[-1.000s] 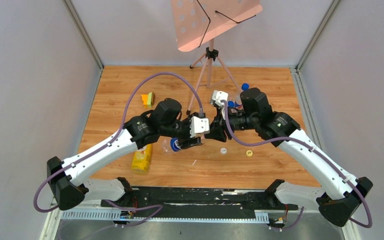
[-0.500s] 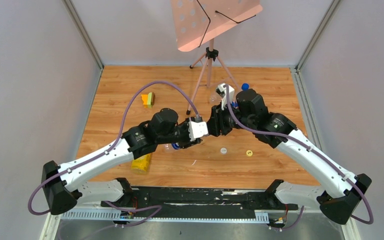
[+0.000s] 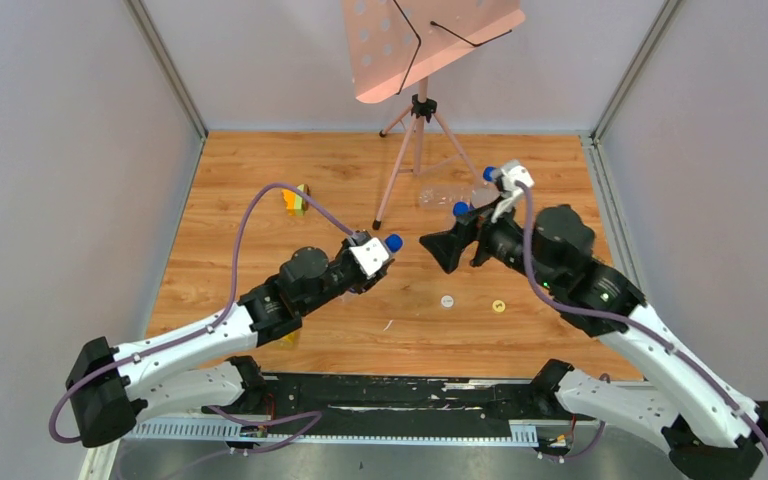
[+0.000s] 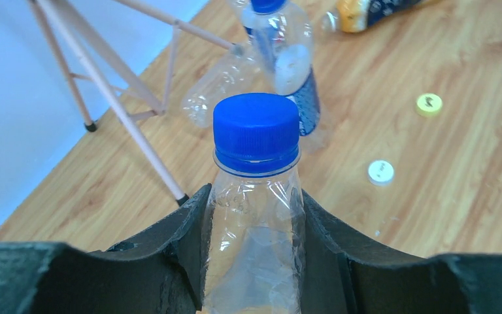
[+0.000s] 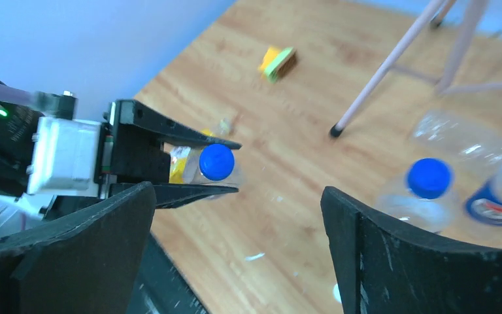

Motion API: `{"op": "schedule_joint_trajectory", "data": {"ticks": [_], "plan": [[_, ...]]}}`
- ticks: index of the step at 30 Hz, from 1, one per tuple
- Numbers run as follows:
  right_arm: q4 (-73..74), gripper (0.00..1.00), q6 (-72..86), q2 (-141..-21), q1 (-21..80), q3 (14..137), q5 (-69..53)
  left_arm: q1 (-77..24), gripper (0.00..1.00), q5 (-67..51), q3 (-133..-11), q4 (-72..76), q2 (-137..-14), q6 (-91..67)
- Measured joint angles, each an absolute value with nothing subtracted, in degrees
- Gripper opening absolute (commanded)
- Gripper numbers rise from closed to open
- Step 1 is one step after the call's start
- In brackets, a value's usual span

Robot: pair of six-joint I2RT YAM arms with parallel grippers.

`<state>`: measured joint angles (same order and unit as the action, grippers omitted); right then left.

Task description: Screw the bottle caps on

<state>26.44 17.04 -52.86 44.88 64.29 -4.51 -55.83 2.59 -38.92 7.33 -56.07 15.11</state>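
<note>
My left gripper point(image 4: 255, 199) is shut on a clear bottle point(image 4: 255, 242) and holds it neck-up above the table. A blue cap point(image 4: 255, 133) sits on its neck; it also shows in the top view point(image 3: 392, 241) and the right wrist view point(image 5: 216, 161). My right gripper point(image 5: 235, 248) is open and empty, a short way right of that cap in the top view point(image 3: 438, 248). A white cap point(image 3: 447, 300) and a yellow cap point(image 3: 499, 306) lie loose on the table. A yellow bottle point(image 5: 183, 163) lies behind my left gripper, mostly hidden.
A blue-labelled bottle with a blue cap point(image 4: 287, 59) stands at the back right beside a clear bottle lying down point(image 4: 219, 85) and an amber one point(image 4: 366, 10). A pink stand on tripod legs point(image 3: 418, 110) stands at the back. A yellow-green block point(image 3: 297, 198) lies back left.
My right gripper has drawn back to the right, off the bottle's neck, and stands open. My left arm has pulled back toward its base with the capped bottle still in it.
</note>
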Motion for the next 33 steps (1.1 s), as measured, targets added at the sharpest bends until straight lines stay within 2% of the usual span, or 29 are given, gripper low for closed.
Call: {"op": "schedule_joint_trajectory", "data": {"ticks": [5,10,22,26,33], "plan": [[20.4,1.00,11.4,-41.2,44.9,58.9,5.3,-54.0,0.19,9.4,-32.1,20.7,-55.8,11.1],[16.0,1.00,3.9,-29.9,44.9,50.6,13.2,-50.5,0.21,15.3,-27.6,35.5,-58.6,5.8],[11.2,1.00,-7.7,-11.1,44.9,33.8,31.3,-42.0,0.23,17.6,-27.5,66.9,-80.8,2.3],[10.2,1.00,-9.3,-5.9,44.9,30.0,34.9,-39.7,0.25,17.5,-28.9,74.0,-88.6,1.8],[8.9,1.00,-10.7,-2.5,44.9,28.9,39.0,-33.9,0.31,14.8,-32.7,79.1,-93.3,0.9]]}}
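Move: From the left hand, which holds the capped bottle, the free spot beside the tripod foot lies about 19 cm ahead, 7 left and 20 below. The tripod foot is some 21 cm ahead and 2 left, the sponge about 26 ahead and 22 left. From the open right hand, that held bottle is roughly 16 cm left, level fore-and-aft and 12 lower; the nearer standing bottle is 15 ahead, 3 right, 20 below. Left hand carries the capped bottle some 18 cm forward-left, turning it upright; open right hand withdraws 20 cm right. ##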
